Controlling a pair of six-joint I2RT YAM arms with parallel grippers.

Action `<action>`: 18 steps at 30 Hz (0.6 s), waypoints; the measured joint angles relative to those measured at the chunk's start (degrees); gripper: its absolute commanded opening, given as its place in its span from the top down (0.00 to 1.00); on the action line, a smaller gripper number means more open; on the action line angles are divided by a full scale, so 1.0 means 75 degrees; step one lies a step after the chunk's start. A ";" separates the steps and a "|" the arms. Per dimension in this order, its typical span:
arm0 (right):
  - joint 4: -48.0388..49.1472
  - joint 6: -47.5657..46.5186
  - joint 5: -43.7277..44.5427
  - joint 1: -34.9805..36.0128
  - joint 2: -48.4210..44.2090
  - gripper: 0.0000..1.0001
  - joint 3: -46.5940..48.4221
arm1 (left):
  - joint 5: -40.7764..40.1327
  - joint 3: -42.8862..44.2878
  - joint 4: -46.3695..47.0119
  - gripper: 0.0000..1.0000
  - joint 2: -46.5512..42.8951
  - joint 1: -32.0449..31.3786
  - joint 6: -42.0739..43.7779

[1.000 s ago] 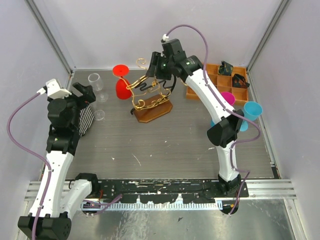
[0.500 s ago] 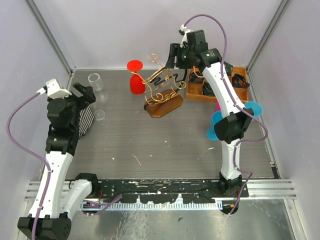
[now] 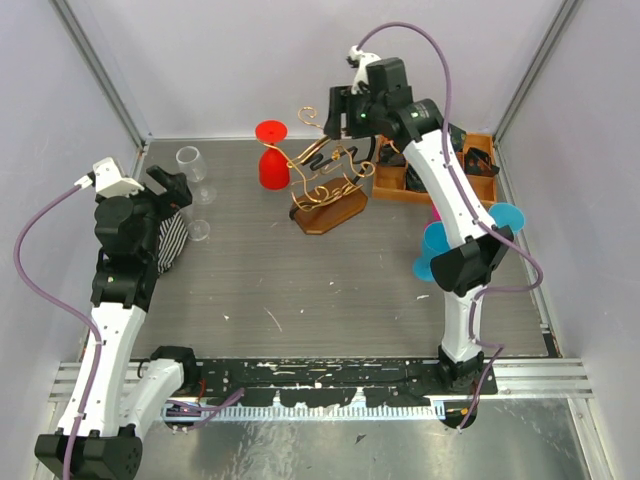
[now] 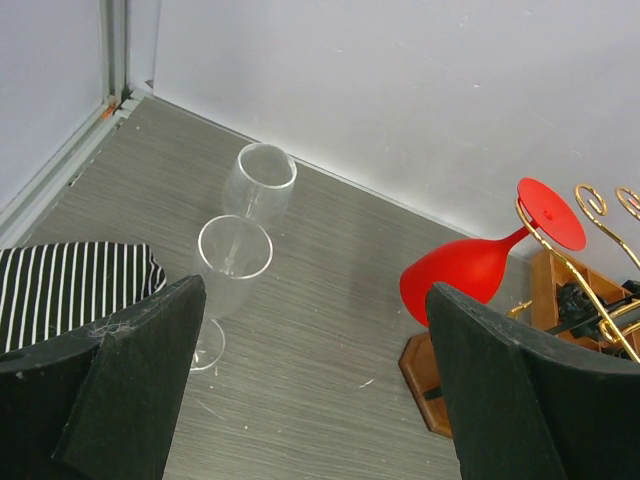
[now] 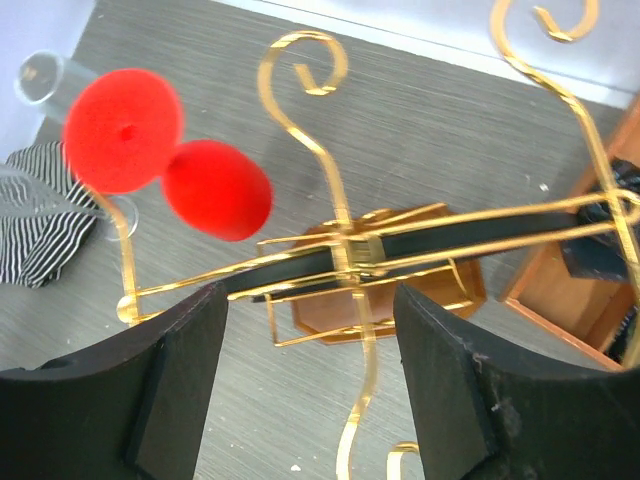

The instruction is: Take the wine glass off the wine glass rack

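The red wine glass (image 3: 271, 168) hangs upside down by its foot from the left end of the gold wire wine glass rack (image 3: 330, 213), which stands on its brown base at the back of the table. In the right wrist view the wine glass (image 5: 217, 190) is at the upper left and the rack (image 5: 400, 250) runs across below the fingers. My right gripper (image 3: 345, 125) hovers open just above the rack's middle (image 5: 310, 295), holding nothing. My left gripper (image 3: 170, 188) stays open at the far left, well away; its view (image 4: 312, 290) shows the wine glass (image 4: 455, 280) and the rack (image 4: 590, 205) to the right.
Two clear glasses (image 3: 190, 160) (image 3: 200, 228) and a striped cloth (image 3: 172, 240) lie by the left gripper. An orange-brown compartmented tray (image 3: 440, 170) sits right of the rack. Blue cups (image 3: 505, 217) are beside the right arm. Walls enclose the back and sides.
The rack with the red glass shifted right and toward the back while my right gripper was on it. The right gripper then opened and rose off it. The left arm stayed still.
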 measured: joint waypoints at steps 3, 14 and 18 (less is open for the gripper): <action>0.0015 -0.0187 0.0280 0.0583 -0.0082 0.27 0.0160 | 0.0020 0.0000 -0.0003 0.02 -0.0015 0.0000 -0.0003; 0.0396 -0.0892 0.0580 0.1920 0.0090 0.26 0.0268 | 0.0020 0.0000 -0.0085 0.02 -0.0192 -0.0009 -0.0003; 0.0568 -0.1087 0.0548 0.2005 0.0315 0.26 0.0268 | 0.0020 -0.0003 -0.0149 0.02 -0.0201 -0.0015 -0.0012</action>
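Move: The red wine glass, hanging upside down at the rack's left end, is about 16 cm to the right hand's left, level with it fore and aft, its middle some 13 cm below. The rack's middle is 4 cm left of that hand, 4 cm back and 15 cm below; the rear clear glass stands roughly 18 cm left of the red one. From the left hand the red glass lies about 16 cm ahead and 18 cm right, 14 cm below. Towards the red glass's upturned foot the right hand sweeps about 11 cm left and some 5 cm back over the rack, rising a couple of centimetres at first, then easing down at the end. The wrist swings about 15 degrees counter-clockwise and tips its fingers slightly up; the fingers stay open, short of the glass. ##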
